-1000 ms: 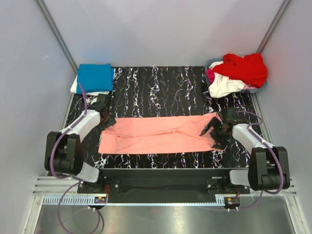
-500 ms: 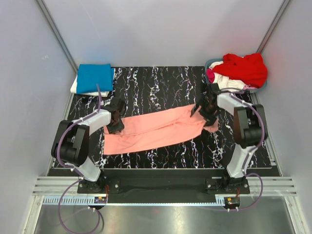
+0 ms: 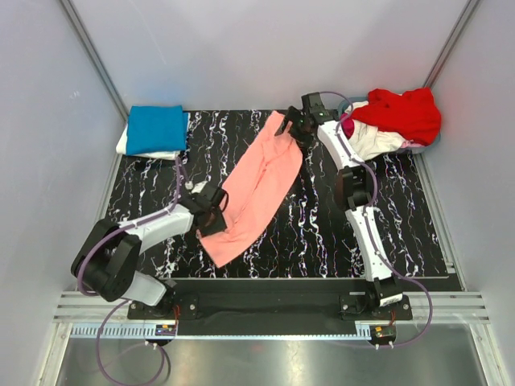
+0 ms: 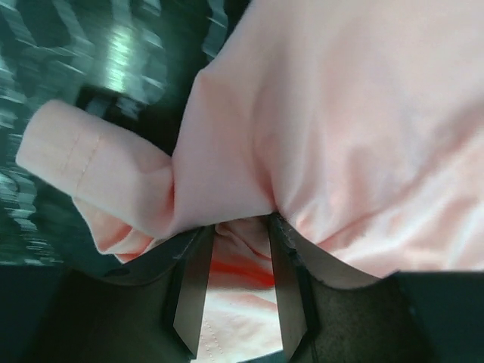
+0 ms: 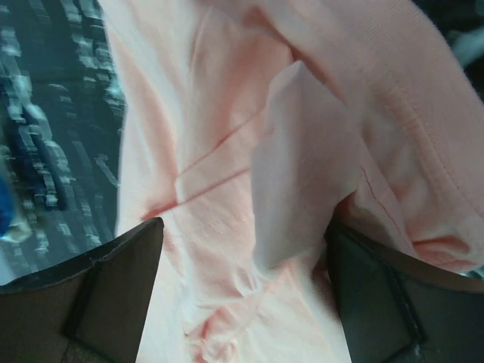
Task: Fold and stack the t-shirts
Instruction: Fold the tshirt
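The salmon-pink t-shirt (image 3: 256,186) lies in a long diagonal strip on the black marbled table, from near left to far centre. My left gripper (image 3: 212,214) is at its near end. In the left wrist view the left gripper (image 4: 238,227) is part open over a bunched fold of the pink shirt (image 4: 340,113). My right gripper (image 3: 297,127) is at the shirt's far end. In the right wrist view the right gripper (image 5: 243,227) stands open, jaws wide apart, with the pink cloth (image 5: 227,174) creased and folded between them.
A folded bright blue shirt (image 3: 157,127) rests on a white one (image 3: 125,145) at the far left corner. At the far right, a grey basket (image 3: 348,102) holds red (image 3: 405,112), white (image 3: 376,145) and magenta (image 3: 348,125) shirts, close to the right gripper.
The shirt has swung from lying across the table to a diagonal. The right gripper carried its end from near right to far centre; the left gripper moved its end nearer and rightward.
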Robot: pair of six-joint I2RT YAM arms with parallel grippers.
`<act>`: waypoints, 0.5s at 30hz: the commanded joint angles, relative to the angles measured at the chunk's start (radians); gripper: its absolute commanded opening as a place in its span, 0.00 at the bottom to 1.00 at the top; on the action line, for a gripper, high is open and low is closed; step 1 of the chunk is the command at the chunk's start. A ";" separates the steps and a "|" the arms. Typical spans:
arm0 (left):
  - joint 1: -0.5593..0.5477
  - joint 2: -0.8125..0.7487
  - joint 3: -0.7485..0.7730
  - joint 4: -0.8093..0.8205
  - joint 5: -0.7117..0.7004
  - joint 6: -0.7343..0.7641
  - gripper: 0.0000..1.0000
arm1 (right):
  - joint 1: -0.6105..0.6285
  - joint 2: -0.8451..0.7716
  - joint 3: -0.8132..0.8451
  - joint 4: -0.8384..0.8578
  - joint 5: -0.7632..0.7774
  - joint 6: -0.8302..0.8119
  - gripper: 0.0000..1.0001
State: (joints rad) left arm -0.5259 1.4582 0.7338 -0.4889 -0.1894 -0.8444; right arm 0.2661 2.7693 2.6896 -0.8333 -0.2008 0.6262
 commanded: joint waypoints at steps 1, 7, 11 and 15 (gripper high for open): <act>-0.123 0.047 -0.123 0.056 0.255 -0.175 0.41 | 0.030 0.118 0.063 0.099 -0.133 0.061 0.92; -0.359 0.031 -0.165 0.182 0.340 -0.387 0.42 | 0.035 0.171 0.076 0.258 -0.121 0.125 0.93; -0.466 0.030 -0.114 0.155 0.338 -0.452 0.43 | 0.035 0.158 0.013 0.338 -0.098 0.127 0.93; -0.528 -0.018 -0.082 0.063 0.318 -0.484 0.43 | 0.030 0.161 0.010 0.327 -0.060 0.110 0.93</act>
State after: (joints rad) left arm -1.0233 1.4509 0.6495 -0.2527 0.1005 -1.2663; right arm 0.2943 2.8723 2.7296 -0.4820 -0.3183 0.7479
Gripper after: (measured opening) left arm 0.427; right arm 0.928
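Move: The left hand holds the t-shirt's near end just above the table; the bare strip inside the table's near edge where it goes is about 13 cm back and 16 cm right. The blue folded stack stands some 36 cm ahead and 26 cm left. The right hand has the far end; its spot by the far wall is about 4 cm ahead and 6 cm left, with the laundry basket roughly level and 40 cm to its right. Bring the left gripper low over the table to the right and back towards the near edge, about 20 cm, starting mostly sideways and ending mostly backward, keeping its grip and rolling its left side down some 25 degrees. Meanwhile ease the right hand left and slightly forward towards the far wall, its fingertips tilting up a little, fingers still wide with shirt cloth bunched between them. ##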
